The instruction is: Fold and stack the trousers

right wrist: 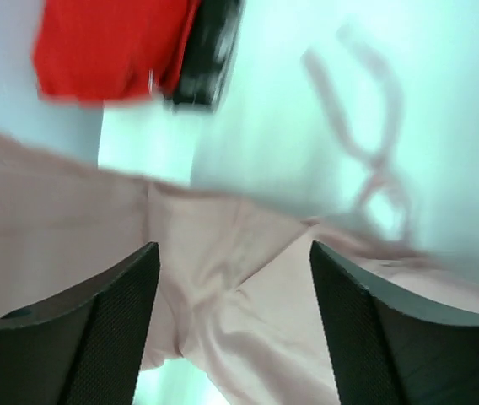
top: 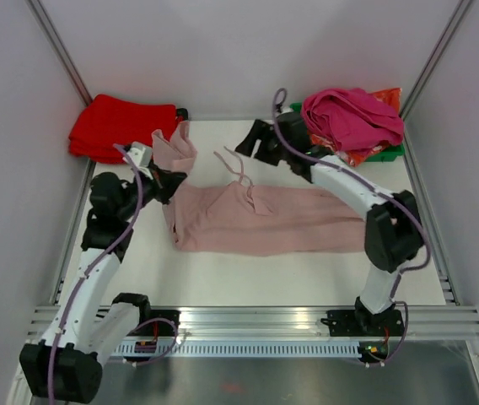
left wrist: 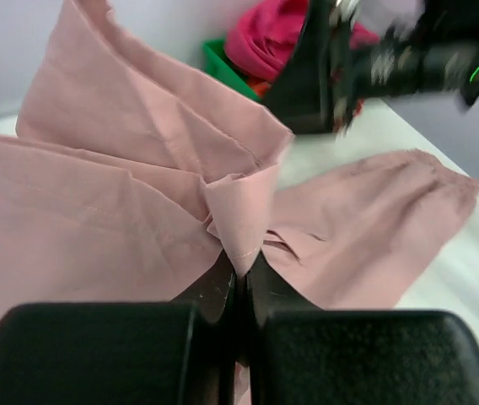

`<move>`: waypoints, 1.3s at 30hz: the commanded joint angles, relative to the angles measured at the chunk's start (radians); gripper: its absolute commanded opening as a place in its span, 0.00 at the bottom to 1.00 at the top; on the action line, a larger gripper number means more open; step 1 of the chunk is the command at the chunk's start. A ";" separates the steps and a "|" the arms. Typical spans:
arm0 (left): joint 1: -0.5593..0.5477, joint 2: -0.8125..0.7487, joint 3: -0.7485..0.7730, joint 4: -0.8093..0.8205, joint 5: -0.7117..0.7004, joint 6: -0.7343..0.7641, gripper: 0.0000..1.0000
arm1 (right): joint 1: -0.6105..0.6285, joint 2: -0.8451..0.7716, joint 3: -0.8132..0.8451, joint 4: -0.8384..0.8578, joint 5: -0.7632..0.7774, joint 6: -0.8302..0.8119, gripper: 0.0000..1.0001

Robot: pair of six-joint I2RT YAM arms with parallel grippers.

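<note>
The pale pink trousers [top: 256, 218] lie across the middle of the table, one part raised at the left [top: 174, 148]. Their drawstring cords [top: 238, 169] trail toward the back. My left gripper [top: 169, 180] is shut on a pinched fold of the trousers [left wrist: 241, 221] and holds it lifted. My right gripper [top: 248, 143] is open and empty, hovering above the table behind the cords. In the right wrist view the trousers [right wrist: 248, 295] lie below its spread fingers [right wrist: 121, 312], with the blurred cords [right wrist: 374, 160] beyond.
Folded vivid red garments [top: 117, 126] lie at the back left corner. A bright magenta garment [top: 353, 116] is heaped on a green bin [top: 387, 153] at the back right. Metal rails [top: 256, 321] line the near edge, and white walls surround the table.
</note>
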 commanded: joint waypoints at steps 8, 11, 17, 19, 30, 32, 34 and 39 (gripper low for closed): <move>-0.550 0.184 -0.075 0.158 -0.554 -0.069 0.02 | -0.210 -0.462 -0.246 -0.274 0.091 -0.038 0.92; -0.668 0.271 -0.058 0.207 -0.653 -0.069 0.02 | -0.242 -0.551 -0.344 -0.272 0.057 -0.003 0.95; -0.780 0.462 0.042 0.186 -0.803 -0.172 0.02 | -0.269 -0.671 -0.504 -0.220 -0.038 0.168 0.96; -0.793 0.500 0.065 0.181 -0.837 -0.191 0.02 | -0.267 -0.702 -0.585 -0.170 -0.104 0.281 0.95; -0.808 0.434 0.030 0.207 -0.822 -0.169 0.02 | -0.118 -0.508 -0.603 0.178 -0.029 0.530 0.98; -0.815 0.408 0.001 0.224 -0.828 -0.165 0.02 | -0.105 -0.433 -0.605 0.267 -0.015 0.580 0.98; -0.817 0.391 -0.018 0.233 -0.828 -0.162 0.02 | -0.100 -0.368 -0.615 0.342 -0.011 0.665 0.98; -0.822 0.365 -0.053 0.248 -0.808 -0.148 0.02 | -0.063 -0.230 -0.509 0.340 0.012 0.662 0.98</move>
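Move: The trousers' lifted left end is pinched in the left hand; it is to go to the drawstring place, about 17 cm to that hand's right, 5 cm farther out and 28 cm below. The red stack lies some 20 cm ahead and 15 cm left of it. From the right hand the pinched end is about 17 cm left, 12 cm back and 12 cm higher, the drawstring place 6 cm back and 17 cm below, and the green basket 29 cm right and 6 cm ahead. The trousers' end stays pinched in the left hand, which carries it about 17 cm right and some 14 cm down towards the drawstring place, then eases up about 3 cm. The right hand first swings right and up, clear of it, then back and down with its fingers opening fully, and finally comes left, tipping down, to bring its open jaws close around the held cloth. ##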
